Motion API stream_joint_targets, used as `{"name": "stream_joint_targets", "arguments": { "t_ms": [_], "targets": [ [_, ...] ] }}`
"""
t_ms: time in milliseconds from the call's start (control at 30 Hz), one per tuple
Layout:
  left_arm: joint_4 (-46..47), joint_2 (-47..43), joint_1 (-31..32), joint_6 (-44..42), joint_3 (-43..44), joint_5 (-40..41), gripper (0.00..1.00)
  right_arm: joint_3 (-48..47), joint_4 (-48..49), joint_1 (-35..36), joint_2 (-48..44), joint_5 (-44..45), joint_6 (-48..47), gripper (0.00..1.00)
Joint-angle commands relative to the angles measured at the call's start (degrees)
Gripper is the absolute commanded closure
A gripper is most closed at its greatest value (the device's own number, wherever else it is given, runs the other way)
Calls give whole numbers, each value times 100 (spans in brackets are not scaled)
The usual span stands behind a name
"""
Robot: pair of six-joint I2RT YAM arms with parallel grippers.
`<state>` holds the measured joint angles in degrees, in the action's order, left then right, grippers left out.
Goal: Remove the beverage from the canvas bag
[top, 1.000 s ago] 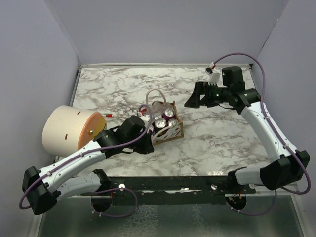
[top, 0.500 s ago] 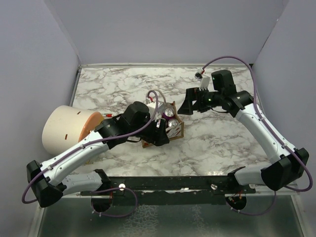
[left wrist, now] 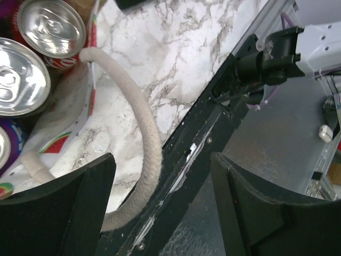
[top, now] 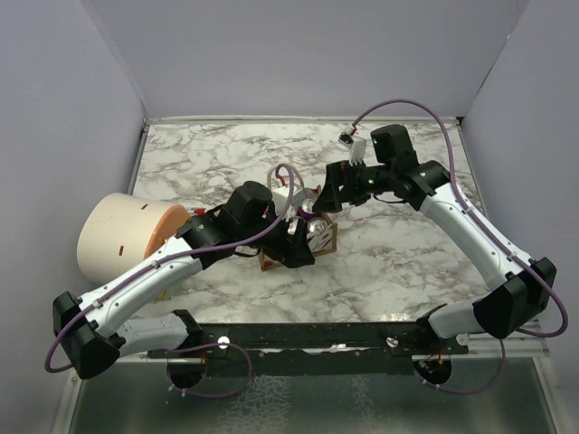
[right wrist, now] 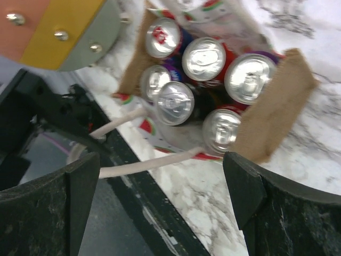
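Observation:
The small brown canvas bag (top: 327, 239) stands mid-table with several beverage cans (right wrist: 203, 57) upright in it, silver tops showing. In the left wrist view two can tops (left wrist: 50, 25) sit at the upper left. My left gripper (top: 296, 246) hangs over the bag's near side and hides part of it. It is open (left wrist: 160, 208), and the white rope handle (left wrist: 150, 152) runs loose just inside its left finger (left wrist: 58, 213). My right gripper (top: 333, 193) hovers just behind and right of the bag, wide open (right wrist: 162, 205) with nothing in it, looking down on the cans.
A large cream cylinder (top: 122, 233) with an orange disc (right wrist: 50, 26) lies on its side left of the bag. The black rail (top: 298, 336) runs along the table's near edge, and grey walls enclose the marble top (top: 398, 262).
My left gripper has opened and swung right from beside the bag onto its near side. The right gripper has moved left, closer to the bag.

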<state>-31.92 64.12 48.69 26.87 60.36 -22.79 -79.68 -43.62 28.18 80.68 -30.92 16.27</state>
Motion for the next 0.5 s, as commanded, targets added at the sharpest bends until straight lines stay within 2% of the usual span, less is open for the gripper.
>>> {"name": "stream_joint_targets", "arguments": {
  "t_ms": [0,67,133,167,333,467],
  "targets": [
    [-46,-239,-230,-166,432,321,23,132,875,104,-122,-1273,443,3],
    [-89,-272,-379,-186,708,607,19,436,1344,159,-130,-1647,728,6],
    [-227,-209,-505,-270,1076,935,4,548,1548,253,-45,-1784,765,10],
    [-290,-159,-550,-332,1255,1070,3,595,1626,288,9,-1849,757,12],
    [-479,68,-746,-504,2115,1905,1,673,1704,426,206,-2115,488,23],
    [-473,252,-791,-443,2496,2818,1,937,1497,715,130,-2244,54,25]
  ]
}}
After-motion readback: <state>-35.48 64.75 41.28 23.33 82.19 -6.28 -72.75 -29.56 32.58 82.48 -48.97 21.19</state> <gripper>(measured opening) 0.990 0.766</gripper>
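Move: Below and ahead of the open left hand, the cans in the canvas bag centre some 11 cm forward, 4 cm left and 12 cm down; the near handle's loop lies between its spread fingers, the far handle about 19 cm forward, 5 cm left and slightly lower. From the right hand the near handle is roughly 9 cm back, 6 cm left and 4 cm down, with the cans 10 cm left, 2 cm back and 14 cm down. Clearing the near handle, the left hand climbs about 14 cm and swings some 9 cm forward and a little left over the bag, opening fully and turning counter-clockwise as its forward side tips up. Meanwhile the right hand slides about 5 cm left and 4 cm back to the near handle, its fingertips levelling and swinging round towards the base as the fingers begin to close around the strap without shutting. ##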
